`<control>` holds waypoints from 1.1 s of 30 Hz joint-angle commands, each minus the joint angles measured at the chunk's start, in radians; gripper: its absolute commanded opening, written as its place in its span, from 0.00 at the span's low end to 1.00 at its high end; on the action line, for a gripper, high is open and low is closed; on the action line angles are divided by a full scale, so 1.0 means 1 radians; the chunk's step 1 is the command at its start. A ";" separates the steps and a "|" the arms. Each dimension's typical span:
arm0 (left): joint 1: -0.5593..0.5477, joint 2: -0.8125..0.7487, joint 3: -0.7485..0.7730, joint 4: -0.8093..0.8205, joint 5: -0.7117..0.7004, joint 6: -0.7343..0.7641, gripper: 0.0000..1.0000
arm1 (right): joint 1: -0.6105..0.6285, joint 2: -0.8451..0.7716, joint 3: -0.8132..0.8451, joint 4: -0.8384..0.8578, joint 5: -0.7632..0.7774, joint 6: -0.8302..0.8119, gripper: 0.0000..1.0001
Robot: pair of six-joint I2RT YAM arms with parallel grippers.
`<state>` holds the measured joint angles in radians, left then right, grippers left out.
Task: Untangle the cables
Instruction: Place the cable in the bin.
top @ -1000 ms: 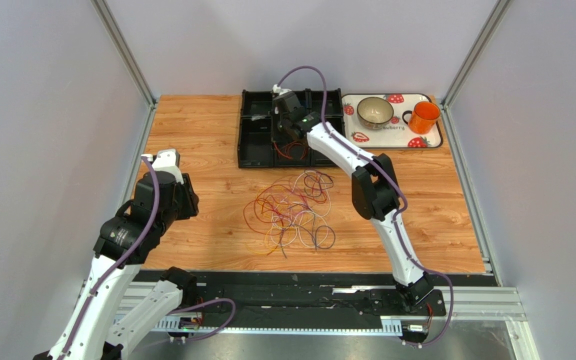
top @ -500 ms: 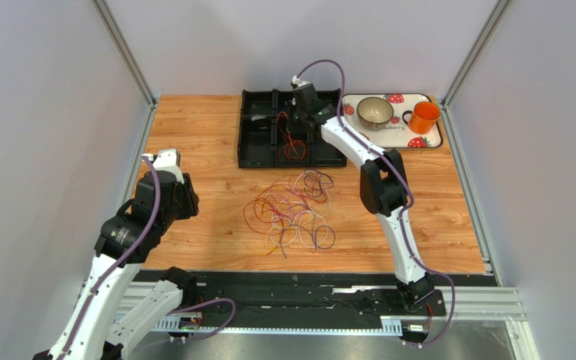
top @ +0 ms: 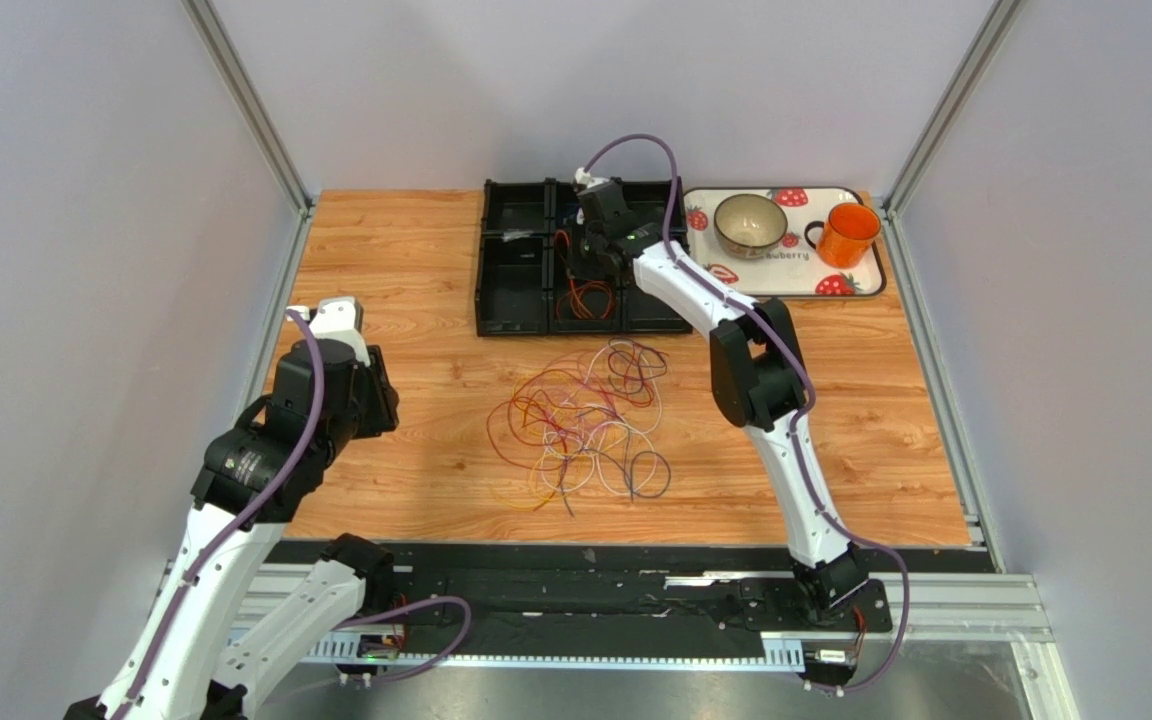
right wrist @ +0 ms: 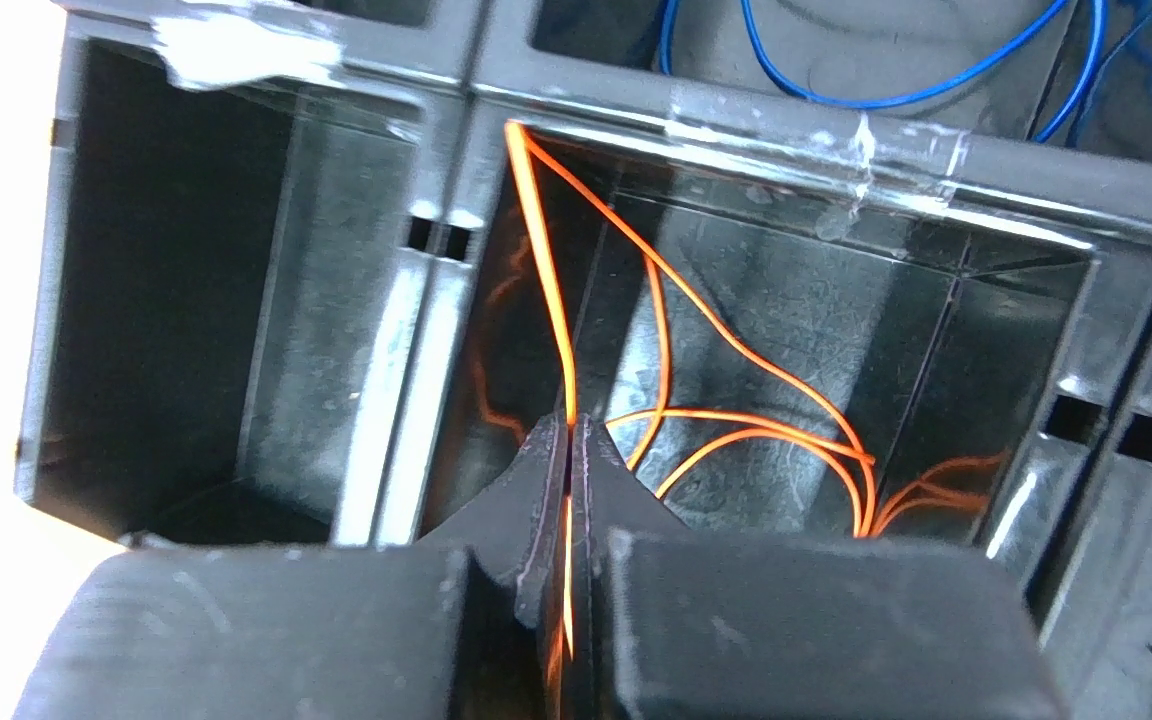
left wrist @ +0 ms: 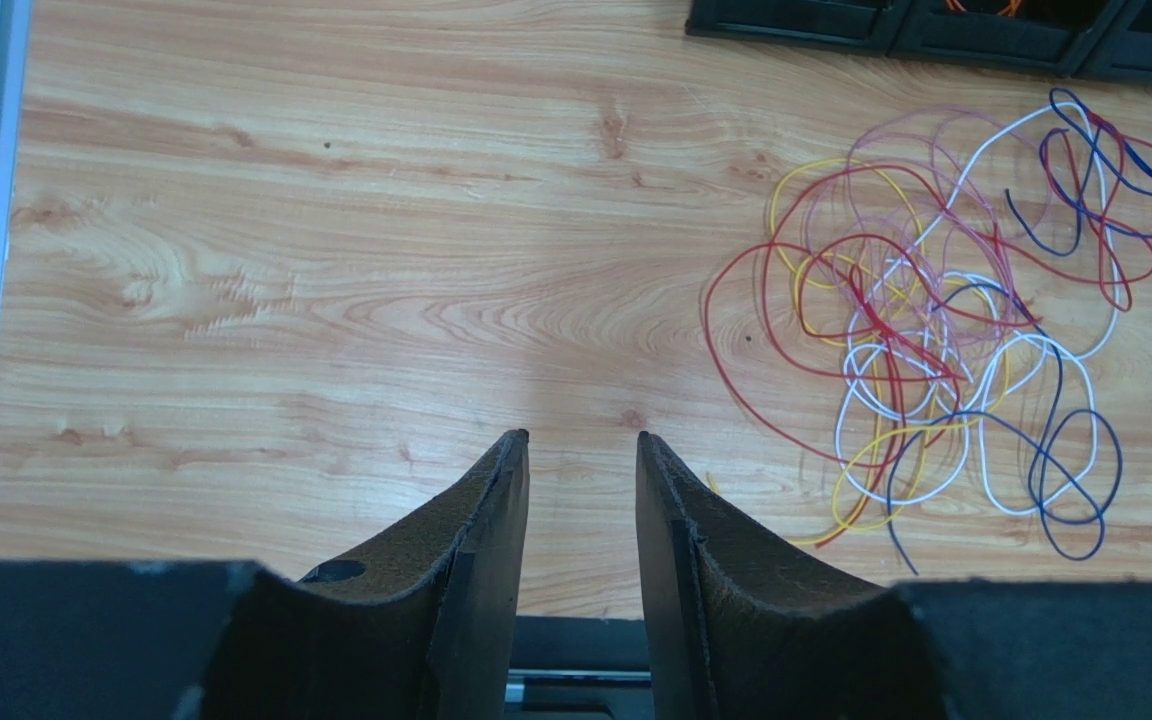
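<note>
A tangle of thin cables (top: 585,420) in red, yellow, white, blue and purple lies on the wooden table's middle; the left wrist view shows the cables (left wrist: 958,330) at right. My right gripper (right wrist: 569,428) is shut on an orange cable (right wrist: 732,435) that loops down into a compartment of the black organizer tray (right wrist: 432,300). From above, the right gripper (top: 593,255) hangs over the tray (top: 515,293), the orange cable (top: 585,297) dangling inside. A blue cable (right wrist: 868,75) lies in the compartment behind. My left gripper (left wrist: 582,438) is open and empty, left of the tangle.
A strawberry-print tray (top: 853,278) at the back right holds a bowl (top: 751,224) and an orange mug (top: 847,233). Grey walls and aluminium posts enclose the table on three sides.
The right gripper, holding the orange cable, rose and swung toward the right of the organizer, then came down a little over the middle compartment. The left arm stayed still.
</note>
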<state>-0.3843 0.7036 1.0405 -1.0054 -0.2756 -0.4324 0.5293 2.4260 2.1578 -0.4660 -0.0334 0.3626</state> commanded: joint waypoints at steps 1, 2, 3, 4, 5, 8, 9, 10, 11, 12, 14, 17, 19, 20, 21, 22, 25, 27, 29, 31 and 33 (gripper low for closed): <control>0.005 0.002 -0.004 0.017 -0.011 0.009 0.41 | -0.011 0.030 0.010 0.038 0.020 -0.025 0.00; 0.005 0.002 -0.004 0.017 -0.011 0.009 0.41 | -0.012 0.034 0.010 0.036 0.020 -0.028 0.00; 0.005 0.002 -0.004 0.017 -0.011 0.011 0.41 | -0.012 0.039 0.010 0.035 0.023 -0.028 0.00; 0.005 0.004 -0.004 0.017 -0.011 0.008 0.41 | -0.015 0.042 0.010 0.033 0.024 -0.030 0.00; 0.005 0.004 -0.004 0.019 -0.013 0.009 0.41 | -0.015 0.042 0.010 0.030 0.027 -0.030 0.00; 0.005 0.004 -0.004 0.019 -0.014 0.009 0.41 | -0.020 0.041 0.008 0.015 0.065 -0.037 0.00; 0.005 0.004 -0.004 0.016 -0.014 0.009 0.41 | -0.020 0.038 0.007 0.006 0.079 -0.039 0.00; 0.005 0.004 -0.004 0.016 -0.014 0.009 0.41 | -0.020 0.036 0.007 -0.002 0.090 -0.040 0.00; 0.005 0.004 -0.004 0.016 -0.014 0.009 0.41 | -0.022 0.036 0.008 -0.011 0.099 -0.043 0.00; 0.005 0.002 -0.004 0.016 -0.014 0.008 0.41 | -0.023 0.033 0.005 -0.022 0.110 -0.044 0.00; 0.005 0.002 -0.002 0.016 -0.014 0.009 0.41 | -0.028 0.019 -0.001 -0.028 0.122 -0.051 0.00; 0.005 0.000 -0.004 0.016 -0.014 0.007 0.41 | -0.032 0.010 -0.004 -0.052 0.153 -0.063 0.00; 0.005 -0.003 -0.004 0.016 -0.016 0.007 0.41 | -0.034 0.005 -0.009 -0.071 0.165 -0.065 0.00; 0.005 -0.003 -0.004 0.014 -0.016 0.007 0.41 | -0.034 0.001 -0.009 -0.075 0.167 -0.067 0.00; 0.005 -0.006 -0.004 0.016 -0.016 0.007 0.41 | -0.034 0.001 -0.009 -0.089 0.174 -0.067 0.00; 0.005 -0.006 -0.004 0.016 -0.016 0.006 0.41 | -0.034 -0.001 -0.007 -0.095 0.179 -0.065 0.00; 0.005 -0.007 -0.004 0.014 -0.016 0.006 0.41 | -0.034 -0.010 -0.004 -0.106 0.184 -0.065 0.00; 0.005 -0.007 -0.004 0.014 -0.016 0.006 0.41 | -0.034 -0.019 0.002 -0.118 0.182 -0.060 0.03; 0.005 -0.007 -0.004 0.014 -0.016 0.006 0.41 | -0.034 -0.024 0.019 -0.129 0.184 -0.056 0.13; 0.005 -0.009 -0.004 0.014 -0.016 0.006 0.41 | -0.034 -0.034 0.031 -0.145 0.176 -0.050 0.22; 0.005 -0.012 -0.004 0.014 -0.016 0.006 0.41 | -0.034 -0.039 0.051 -0.157 0.170 -0.045 0.31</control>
<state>-0.3843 0.7040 1.0405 -1.0054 -0.2829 -0.4324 0.5076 2.4611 2.1582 -0.5758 0.1043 0.3267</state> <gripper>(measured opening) 0.411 0.250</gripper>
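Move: The front-middle compartment of the bin, where the orange cable is going, has its middle some 3 cm to the right of the right fingers, 1 cm back and 6 cm below. The empty front-left compartment lies about 7 cm left and 1 cm back; the blue cable about 9 cm ahead and 3 cm right; the tangled cables roughly 21 cm back and 1 cm right. From the idle left hand, the target compartment is around 31 cm ahead, 25 cm right and well below. The orange cable, still pinched in the shut right fingers, is lowered into the bin's front-middle compartment: first mostly down nearly 3 cm, then chiefly to the right, away from the left divider, some 4.5 cm across and 4 cm down in all. The hand rolls about 10 degrees, its left side dipping, and turns slightly clockwise; low in the compartment the fingers open about a quarter. ##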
